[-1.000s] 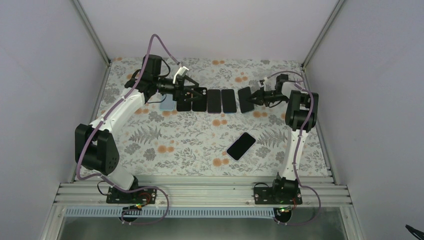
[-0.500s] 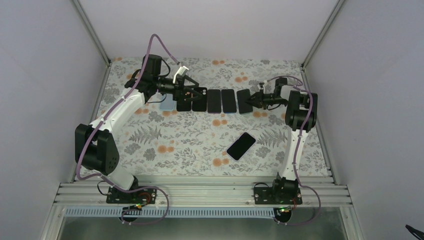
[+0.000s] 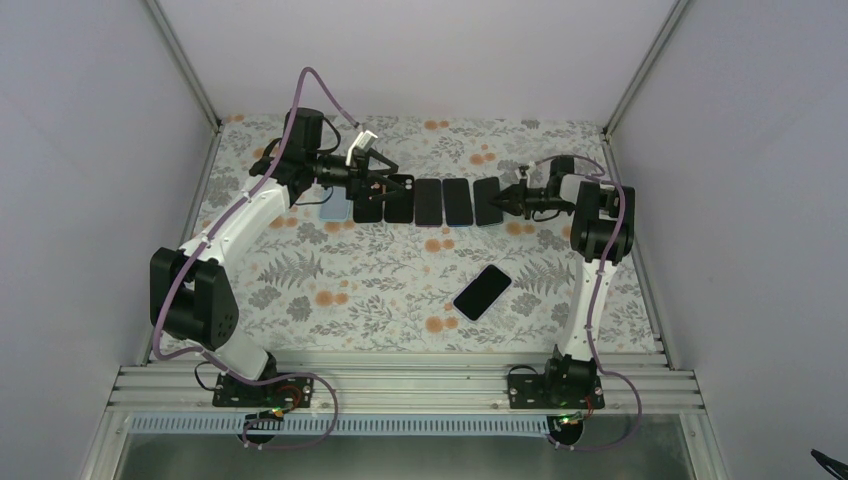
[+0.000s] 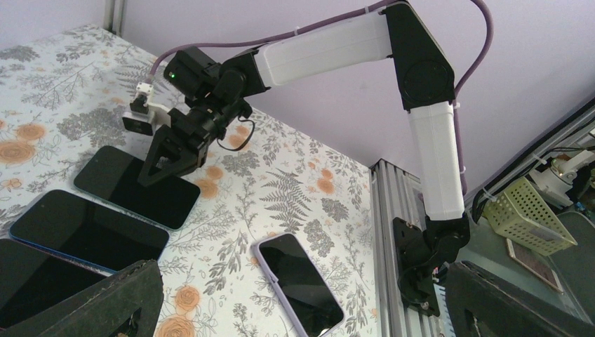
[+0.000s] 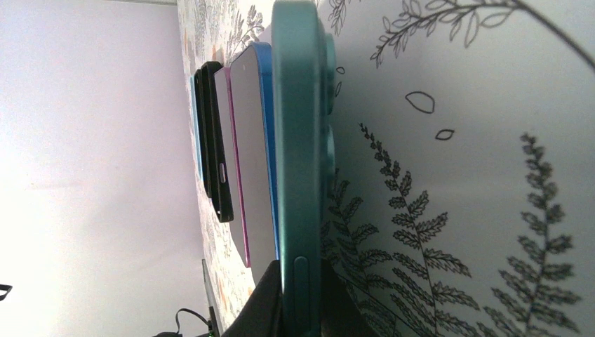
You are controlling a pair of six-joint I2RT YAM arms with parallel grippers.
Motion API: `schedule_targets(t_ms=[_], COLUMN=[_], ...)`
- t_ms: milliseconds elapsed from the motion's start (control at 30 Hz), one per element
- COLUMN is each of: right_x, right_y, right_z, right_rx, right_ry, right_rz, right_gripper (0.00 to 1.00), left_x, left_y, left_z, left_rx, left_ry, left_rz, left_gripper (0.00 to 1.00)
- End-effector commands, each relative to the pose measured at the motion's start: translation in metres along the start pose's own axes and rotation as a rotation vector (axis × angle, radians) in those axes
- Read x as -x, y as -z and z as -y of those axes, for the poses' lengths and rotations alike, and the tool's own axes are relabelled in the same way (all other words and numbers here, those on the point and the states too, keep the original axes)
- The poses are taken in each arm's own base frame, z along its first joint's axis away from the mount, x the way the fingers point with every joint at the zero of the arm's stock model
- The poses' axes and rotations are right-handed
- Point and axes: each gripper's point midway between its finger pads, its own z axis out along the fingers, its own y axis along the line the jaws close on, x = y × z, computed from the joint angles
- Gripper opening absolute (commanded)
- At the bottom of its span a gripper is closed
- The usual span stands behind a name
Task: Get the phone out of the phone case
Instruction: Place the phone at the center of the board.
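Note:
A phone in a teal case [image 3: 487,201] lies at the right end of a row at the back of the table. My right gripper [image 3: 508,199] is shut on its right edge. In the right wrist view the teal case [image 5: 298,140] stands edge-on, pinched near its side button by both fingers [image 5: 263,309]. My left gripper [image 3: 388,190] hangs open above the dark phones at the left of the row, holding nothing. A phone in a lavender case [image 3: 482,291] lies alone in the middle, screen up, also seen between my open left fingers as the lavender-cased phone [image 4: 298,284].
More dark phones [image 3: 428,202] lie side by side in the row, with a light blue case [image 3: 335,210] at its left end. The metal rail [image 3: 400,380] carries both arm bases. A yellow basket [image 4: 526,214] sits beyond the table edge.
My right gripper has moved slightly left with the teal-cased phone, which has turned from tilted to lined up with the row. The left arm has barely moved.

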Motion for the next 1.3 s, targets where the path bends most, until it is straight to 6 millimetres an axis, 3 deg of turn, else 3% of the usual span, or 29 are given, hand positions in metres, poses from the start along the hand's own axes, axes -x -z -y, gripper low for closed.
schedule_targets(t_ms=[0,200,400,533,700,1100,1267], right_x=[0.001,0.002,0.002,0.003,0.002,0.004,0.001], right_y=[0.003,0.006,0.012,0.017,0.018,0.011,0.013], right_z=[0.009,0.008,0.001,-0.007,-0.017,-0.033,-0.026], right_rx=[-0.048,-0.075,-0.105,-0.135,-0.157,-0.199,-0.262], right_ry=[-0.026,-0.014,0.002,0.024,0.046,0.109,0.112], right_rz=[0.018,0.028,0.045,0.063,0.068,0.064,0.053], right_gripper=[0.09,0.36,0.55,0.8,0.99,0.99,0.99], left_x=[0.004,0.004,0.006,0.008,0.008,0.008,0.009], left_y=[0.0,0.0,0.0,0.002,0.002,0.005,0.004], left_z=[0.004,0.002,-0.003,-0.006,-0.009,-0.007,-0.007], left_rx=[-0.022,-0.015,0.017,0.055,0.076,0.096,0.09], left_ry=[-0.025,-0.022,-0.02,-0.023,-0.018,-0.028,-0.027], left_rz=[0.012,0.011,0.014,0.017,0.019,0.022,0.024], left_gripper=[1.0,1.0,1.0,1.0,1.0,1.0,1.0])
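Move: My right hand still pinches the right long edge of the teal phone; the phone's middle is about 4 cm left, level fore and aft, and 2 cm below my hand point. The blue phone lies about 13 cm left and the purple phone 21 cm left, both level with it; the phone in the lilac case is 25 cm back and 6 cm left. From my left hand the teal phone is roughly 15 cm ahead, 31 cm right and 29 cm down. I open my right hand wide to let the teal phone's right edge go, and as the fingers spread, one above the phone and one low by its edge, I lift about 3 cm straight up. I then stop there and tip the fingertips down until they have turned some 10 degrees in all. ##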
